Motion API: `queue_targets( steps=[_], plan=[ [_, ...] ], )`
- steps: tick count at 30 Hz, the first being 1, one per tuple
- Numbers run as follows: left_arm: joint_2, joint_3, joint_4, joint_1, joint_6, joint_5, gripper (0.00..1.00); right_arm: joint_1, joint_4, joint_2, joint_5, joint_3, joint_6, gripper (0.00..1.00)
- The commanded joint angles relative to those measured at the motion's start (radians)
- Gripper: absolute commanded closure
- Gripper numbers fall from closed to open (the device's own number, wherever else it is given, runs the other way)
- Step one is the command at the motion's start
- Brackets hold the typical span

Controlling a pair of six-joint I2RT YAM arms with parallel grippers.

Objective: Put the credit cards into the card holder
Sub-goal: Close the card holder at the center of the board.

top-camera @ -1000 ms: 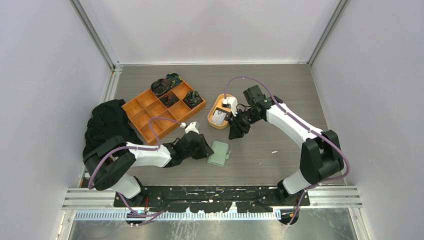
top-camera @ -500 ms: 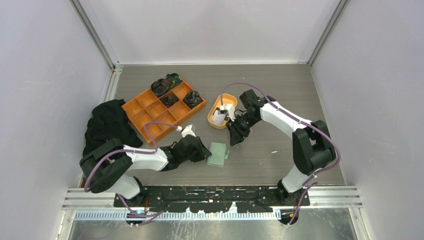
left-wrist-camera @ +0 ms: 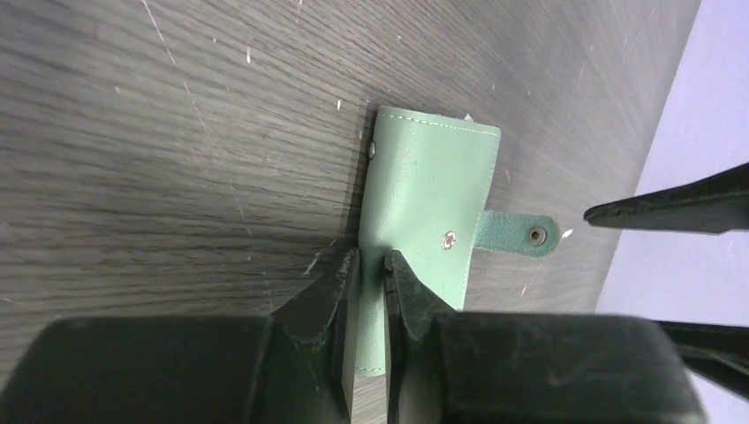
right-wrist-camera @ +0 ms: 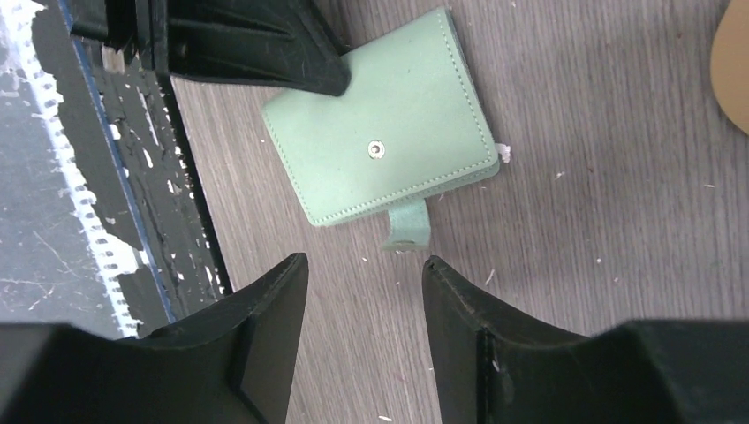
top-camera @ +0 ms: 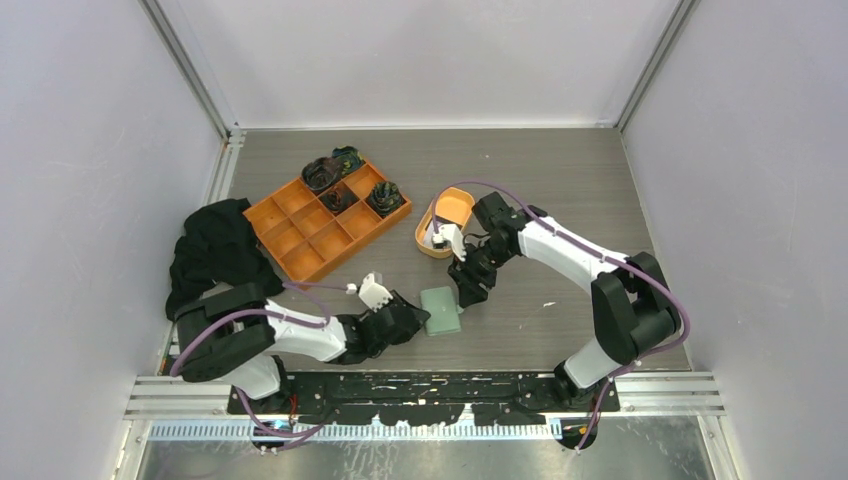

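Observation:
The sage-green card holder (top-camera: 440, 310) lies folded shut on the table, its closing tab (right-wrist-camera: 406, 225) loose and pointing away from the fold. My left gripper (left-wrist-camera: 371, 261) is shut on the card holder (left-wrist-camera: 433, 185) at its left edge, and green leather fills the narrow gap between the fingers. My right gripper (right-wrist-camera: 364, 263) hangs open just above the table beside the tab, holding nothing. Seen from above, it (top-camera: 468, 292) is right next to the holder's far right corner. I cannot make out the credit cards; the right wrist covers the near end of the orange dish.
An oval orange dish (top-camera: 452, 207) sits behind the right gripper. An orange compartment tray (top-camera: 330, 225) holds dark items in its back cells. A black cloth (top-camera: 215, 250) lies at the left wall. The arms' base rail (top-camera: 430, 385) runs along the near edge.
The right gripper came from the dish down to the card holder's tab and opened wider. The left gripper turned a little and closed on the holder's left edge.

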Motion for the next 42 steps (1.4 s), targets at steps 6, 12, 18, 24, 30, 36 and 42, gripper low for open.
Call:
queue_targets(
  steps=[6,12,18,24,30,36,42],
  plan=[
    [0.117,0.133,-0.380,-0.076,-0.344,-0.262,0.90,0.040,0.096,0.024,0.214,0.025,0.149,0.44],
    [0.159,0.183,-0.369,-0.077,-0.329,-0.272,0.90,0.041,0.137,0.066,0.274,0.028,0.219,0.47],
    [0.176,0.191,-0.340,-0.077,-0.302,-0.264,0.89,0.075,0.170,0.119,0.321,0.046,0.267,0.60],
    [0.166,0.183,-0.275,-0.077,-0.245,-0.249,0.80,0.096,0.207,0.126,0.413,0.063,0.287,0.74],
    [0.156,0.154,-0.178,-0.073,-0.079,-0.208,0.52,0.096,0.245,0.066,0.390,0.026,0.151,0.86],
    [0.111,0.123,-0.121,0.000,0.290,-0.045,0.31,0.095,0.282,0.052,0.334,-0.023,0.010,0.87],
    [0.035,-0.113,0.313,0.129,0.635,0.281,0.30,0.093,0.290,0.077,0.284,-0.014,-0.012,0.85]
  ],
)
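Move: The card holder lies closed, its spine already pinched by the left fingers. Its middle is about 3 cm to the right of the left hand and 1 cm ahead, at the same height. From the right hand it lies some 5 cm left and 5 cm below, with the loose snap tab about 2 cm left and 4 cm down. The card tray is roughly 18 cm ahead of and 4 cm left of the right hand, 4 cm lower. The card holder's spine stays in the left fingers while that hand eases about 2 cm forward and slightly right, turning some 15 degrees counter-clockwise; they then open wide, let go and rise 2 cm, the wrist swinging back clockwise. Meanwhile the right hand goes forward and down, about 5 cm each, and closes its open fingers to pinch the snap tab. ##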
